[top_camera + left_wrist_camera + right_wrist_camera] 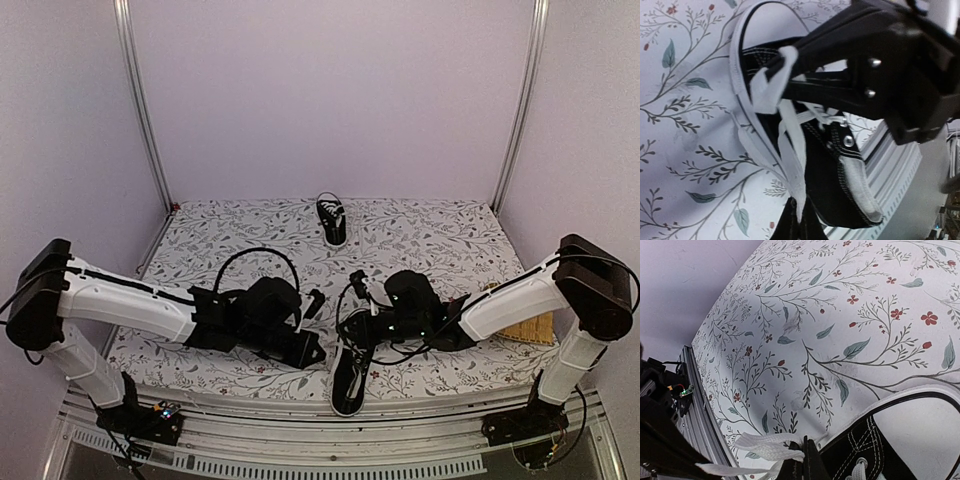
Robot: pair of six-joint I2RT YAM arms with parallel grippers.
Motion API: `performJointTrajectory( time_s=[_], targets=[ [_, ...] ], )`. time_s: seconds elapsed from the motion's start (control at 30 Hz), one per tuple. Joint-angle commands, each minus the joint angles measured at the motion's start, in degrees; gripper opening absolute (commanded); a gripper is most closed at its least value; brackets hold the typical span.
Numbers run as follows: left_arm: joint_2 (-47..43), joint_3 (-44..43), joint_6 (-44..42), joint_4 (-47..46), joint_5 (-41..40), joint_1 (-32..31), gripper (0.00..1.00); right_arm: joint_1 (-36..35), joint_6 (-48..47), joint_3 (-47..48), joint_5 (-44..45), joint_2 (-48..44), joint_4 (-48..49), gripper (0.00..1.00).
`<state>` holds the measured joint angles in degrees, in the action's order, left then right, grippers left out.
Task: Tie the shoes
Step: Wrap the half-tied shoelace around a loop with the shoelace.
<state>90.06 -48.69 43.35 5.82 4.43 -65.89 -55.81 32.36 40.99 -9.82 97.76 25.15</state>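
One of the shoes (349, 385), black canvas with a white sole, lies at the near edge of the table between both arms. The other shoe (332, 221) stands at the far middle. My left gripper (801, 220) is shut on a white lace (792, 165) that runs up to the shoe's (840, 175) eyelets. My right gripper (805, 460) is shut on the other white lace (767, 446), beside the shoe's (875, 450) black side. In the top view the left gripper (308, 347) and right gripper (362, 322) sit close together over the near shoe. The right gripper (774, 72) also shows in the left wrist view, pinching a lace end.
A flowered cloth (420, 235) covers the table. A tan slatted object (530, 325) lies under the right arm's forearm. The metal front rail (700, 410) of the table runs just beside the near shoe. The left arm's black body (660, 440) fills the right wrist view's lower left corner.
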Motion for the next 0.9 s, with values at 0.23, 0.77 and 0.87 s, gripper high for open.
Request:
performJointTrajectory(
  time_s=[0.23,0.77,0.87],
  targets=[
    [-0.51,-3.2,5.31,-10.8,12.42,-4.25,0.12,0.35,0.86,2.49,-0.44,-0.57,0.15,0.02],
    [6.12,-9.22,4.44,-13.22,10.78,-8.88,0.43,0.81,0.97,3.15,-1.33,-0.06,0.45,0.02],
    [2.8,-7.43,3.62,-7.36,4.61,-8.78,0.51,0.9,0.91,3.04,-1.68,-0.44,0.51,0.02]
  ],
)
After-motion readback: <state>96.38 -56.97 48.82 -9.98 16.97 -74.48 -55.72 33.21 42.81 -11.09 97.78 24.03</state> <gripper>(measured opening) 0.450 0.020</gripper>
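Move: The loop pinched in the right gripper's tips lies about 6 cm ahead of the left hand and 5 cm to its right, level with it; the left fingers are still shut on the lace tail. The shoe, toe pointing forward, has its middle roughly 6 cm to the left hand's right, 1 cm ahead and 5 cm below. From the right hand, the shoe's middle is about 5 cm back, 1 cm right and 5 cm below. Sweep the left gripper about 10 cm right, across the shoe and behind the right gripper, while drawing it back and raising it some 7 cm each. Tip its fingers up roughly 20 degrees, swing them slightly clockwise, and open them nearly halfway on the way, letting go of the lace tail. Keep the right gripper shut on the loop almost in place. ##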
